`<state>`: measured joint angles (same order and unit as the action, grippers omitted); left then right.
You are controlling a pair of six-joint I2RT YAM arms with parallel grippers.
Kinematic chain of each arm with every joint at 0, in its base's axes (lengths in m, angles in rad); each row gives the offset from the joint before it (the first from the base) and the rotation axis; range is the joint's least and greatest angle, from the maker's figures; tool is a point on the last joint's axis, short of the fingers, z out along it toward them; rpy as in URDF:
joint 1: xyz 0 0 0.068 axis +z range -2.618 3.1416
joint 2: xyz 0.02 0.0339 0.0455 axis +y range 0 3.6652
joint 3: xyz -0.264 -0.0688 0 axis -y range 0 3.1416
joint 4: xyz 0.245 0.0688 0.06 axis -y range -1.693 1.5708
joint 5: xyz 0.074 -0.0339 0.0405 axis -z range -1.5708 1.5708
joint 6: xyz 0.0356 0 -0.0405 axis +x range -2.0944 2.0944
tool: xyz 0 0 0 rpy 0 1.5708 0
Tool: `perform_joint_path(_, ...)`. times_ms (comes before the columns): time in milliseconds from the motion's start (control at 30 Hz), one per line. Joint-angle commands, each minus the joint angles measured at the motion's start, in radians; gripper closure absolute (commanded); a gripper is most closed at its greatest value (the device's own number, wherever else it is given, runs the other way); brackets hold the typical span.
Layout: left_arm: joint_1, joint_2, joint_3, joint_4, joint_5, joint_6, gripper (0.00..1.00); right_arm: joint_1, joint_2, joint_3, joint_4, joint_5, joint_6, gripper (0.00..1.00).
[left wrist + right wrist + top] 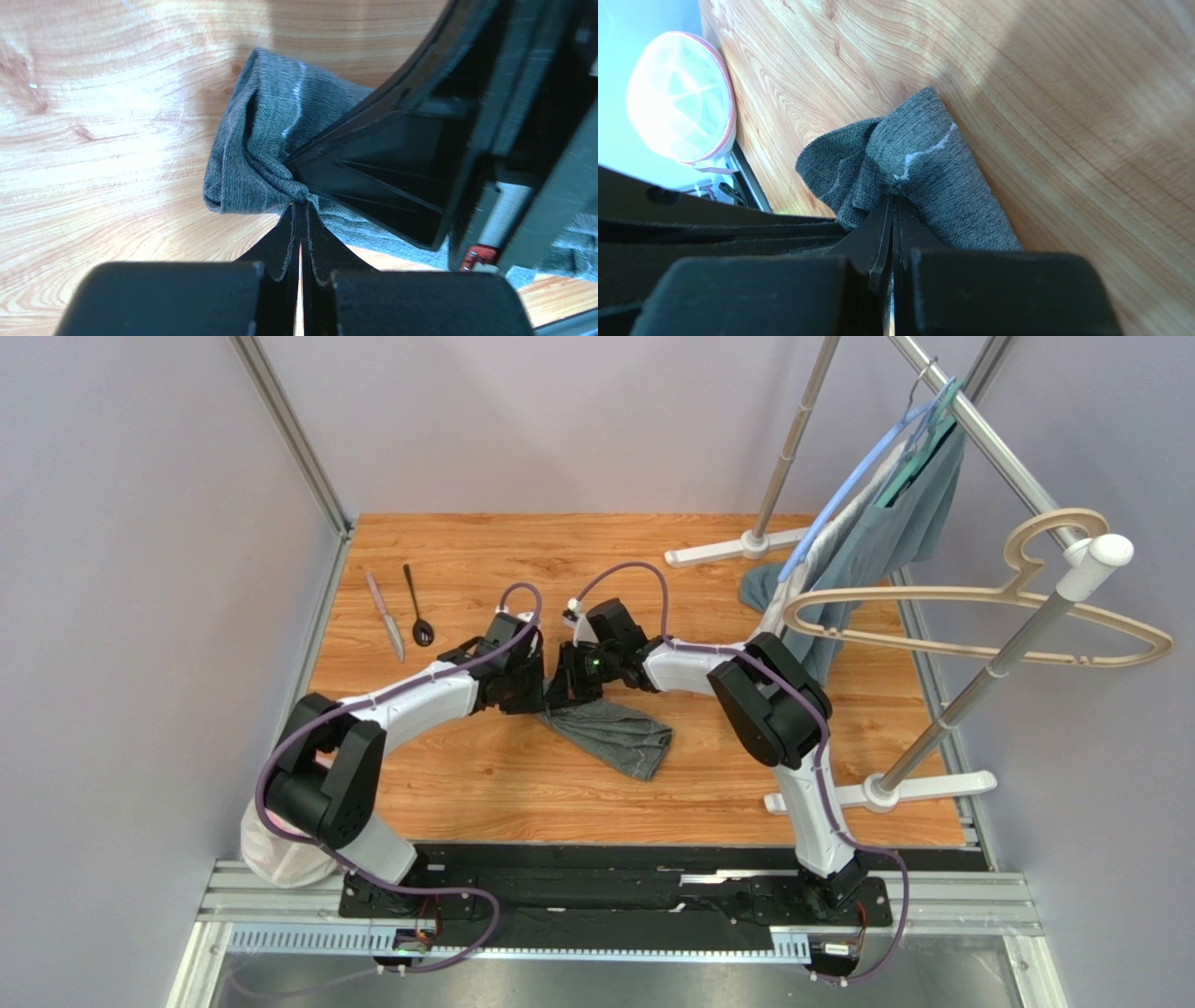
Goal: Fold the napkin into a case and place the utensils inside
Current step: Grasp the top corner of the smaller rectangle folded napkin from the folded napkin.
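Note:
The dark grey napkin [617, 731] hangs bunched between the two grippers at the table's middle, its lower part draped on the wood. My left gripper [540, 689] is shut on one edge of the napkin [260, 150]; the right gripper [575, 679] is shut on the edge beside it, pale stitching showing on the napkin [927, 164]. The two grippers nearly touch. The silver knife [385, 615] and the black spoon [418, 606] lie side by side at the far left of the table.
A clothes rack [898, 546] with a teal-grey garment [898, 525] and a beige hanger [982, 616] stands at the right; its white feet [884, 788] rest on the table. A white mesh bag [678, 98] lies off the near left edge.

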<state>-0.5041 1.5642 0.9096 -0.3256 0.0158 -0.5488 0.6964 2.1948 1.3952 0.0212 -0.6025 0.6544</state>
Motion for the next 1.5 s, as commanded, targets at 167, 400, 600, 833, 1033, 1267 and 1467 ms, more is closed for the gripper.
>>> perform_joint_path(167,-0.008,-0.082,-0.026,0.267,0.134,0.050,1.00,0.049,0.008,0.060,-0.217,0.231,-0.150,1.00)
perform_joint_path(400,-0.004,-0.024,0.003,0.135,0.052,0.029,1.00,0.038,-0.006,0.056,-0.164,0.118,-0.107,1.00)
perform_joint_path(600,-0.002,0.146,0.195,-0.169,-0.074,-0.077,1.00,0.003,-0.020,-0.019,0.113,-0.161,0.095,1.00)
perform_joint_path(833,0.002,0.062,0.135,-0.122,-0.077,-0.105,0.73,-0.032,-0.038,-0.050,0.148,-0.206,0.140,1.00)
perform_joint_path(1033,0.019,-0.054,0.121,-0.159,-0.057,-0.103,0.64,-0.038,-0.064,-0.038,0.053,-0.154,0.077,1.00)
perform_joint_path(1267,0.061,-0.176,0.094,-0.190,-0.030,-0.117,0.66,-0.040,-0.081,-0.009,-0.012,-0.117,0.030,1.00)
perform_joint_path(1467,0.078,-0.069,0.129,-0.217,0.015,-0.074,0.65,-0.040,-0.084,0.042,-0.084,-0.094,-0.002,1.00)
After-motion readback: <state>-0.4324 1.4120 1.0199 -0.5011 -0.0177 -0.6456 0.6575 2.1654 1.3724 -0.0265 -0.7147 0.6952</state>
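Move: The napkin's folded top-left corner sits right at the left hand's shut fingers, its middle only about 1 cm ahead and 1 cm left at their height; the rest of the napkin centres some 9 cm to the right and 5 cm back. The spoon lies roughly 18 cm left and 17 cm ahead, the knife about 23 cm left and 16 cm ahead. From the right hand, also shut against the napkin, that corner is about 2 cm left and level ahead. The napkin's bunched corner is first worked by the left hand with fingers still shut, a small lift and about 2 cm forward with slight wrist tilts, then down again. Its fingers open part-way, let go and rise about 7 cm, drawing a little left and turning some 10 degrees counter-clockwise. The right hand stays shut and low at the napkin, easing about 1.5 cm right and slightly back. ##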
